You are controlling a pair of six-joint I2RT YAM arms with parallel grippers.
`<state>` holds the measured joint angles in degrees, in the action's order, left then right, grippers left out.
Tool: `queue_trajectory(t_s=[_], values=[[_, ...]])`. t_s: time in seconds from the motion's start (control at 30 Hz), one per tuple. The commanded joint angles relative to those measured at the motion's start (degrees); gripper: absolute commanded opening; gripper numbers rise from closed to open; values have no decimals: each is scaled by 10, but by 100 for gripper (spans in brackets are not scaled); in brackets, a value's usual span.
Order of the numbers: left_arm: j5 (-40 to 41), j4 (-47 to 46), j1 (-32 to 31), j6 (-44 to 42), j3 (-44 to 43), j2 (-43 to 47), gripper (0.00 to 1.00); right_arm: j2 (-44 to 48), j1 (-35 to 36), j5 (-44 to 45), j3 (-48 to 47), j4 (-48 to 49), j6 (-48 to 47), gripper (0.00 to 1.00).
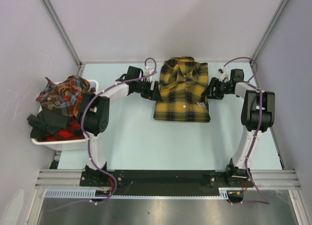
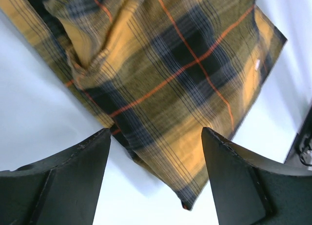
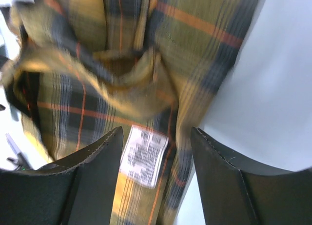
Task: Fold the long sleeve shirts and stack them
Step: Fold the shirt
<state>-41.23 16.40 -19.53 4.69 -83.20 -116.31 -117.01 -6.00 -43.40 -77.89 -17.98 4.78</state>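
The mustard-yellow plaid shirt (image 1: pixel 182 91) lies folded into a rough rectangle at the middle back of the table, collar at the far end. My left gripper (image 1: pixel 152 92) is open at the shirt's left edge; in the left wrist view the cloth's corner (image 2: pixel 195 186) hangs between the two black fingers (image 2: pixel 73 171) without being pinched. My right gripper (image 1: pixel 210 92) is open at the shirt's right edge; in the right wrist view the shirt (image 3: pixel 122 78) and its white care label (image 3: pixel 144 155) lie between the spread fingers (image 3: pixel 219 176).
A white basket (image 1: pixel 63 143) at the left edge holds several crumpled red-toned plaid shirts (image 1: pixel 66 95) and a dark garment (image 1: pixel 48 122). Grey walls enclose the table at back and sides. Pale table surface (image 1: pixel 161 142) lies in front of the shirt.
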Motion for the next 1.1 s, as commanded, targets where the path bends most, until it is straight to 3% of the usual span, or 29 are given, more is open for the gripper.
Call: queue_trajectory(t_s=[0.0, 0.2, 0.27, 0.37, 0.4, 0.47, 0.63, 0.87, 1.07], values=[[19, 10, -2, -27, -46, -19, 80, -19, 10, 8, -56, 58, 6, 62], [22, 13, -1, -25, -64, -41, 80, -51, 23, 14, -95, 51, -9, 61], [22, 12, -1, -27, -69, -45, 80, -60, 23, 15, -108, 47, -13, 56], [21, 17, -2, -31, -81, -54, 77, -67, 20, 8, -124, 31, -21, 32], [20, 17, -2, -32, -87, -59, 75, -60, 17, 4, -126, 27, -22, 14], [19, 18, -2, -32, -92, -63, 68, -48, 10, 2, -128, 7, -30, 0], [13, 12, -11, -39, -99, -64, 57, -15, -3, 10, -126, -29, -59, 0], [37, 5, -13, -35, -87, -59, 44, -52, 10, 22, -153, -30, -64, 0], [32, -11, -1, -27, -77, -40, 44, -61, 14, 58, -194, -9, -50, 0]])
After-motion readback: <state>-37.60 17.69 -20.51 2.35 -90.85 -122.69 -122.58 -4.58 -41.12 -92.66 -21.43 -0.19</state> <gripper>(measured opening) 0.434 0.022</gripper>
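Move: The right hand's pinch point, the right end of the raised fold crossing the shirt, lies about 5 cm ahead, 1 cm left and barely lower; the white patch is some 4 cm back, 2 cm left and 4 cm down. For the left hand, the shirt's left edge is about 3 cm ahead, 1 cm right and 3 cm down, the fold's left corner 5 cm ahead and 3 cm right, the near-left corner 10 cm back and 1 cm left. The right hand reaches forward about 5 cm with open fingers to the right end of the crossing fold, shuts on the cloth there and pinches it, draws slightly back and to the right, then carries on forward and up a couple of centimetres with the fingers tipping up some 10 degrees in all. Meanwhile the left hand eases about 3 cm forward and 1.5 cm down towards the shirt's left edge beside the fold, its fingers closing to roughly half of their first gap without yet shutting on it. ##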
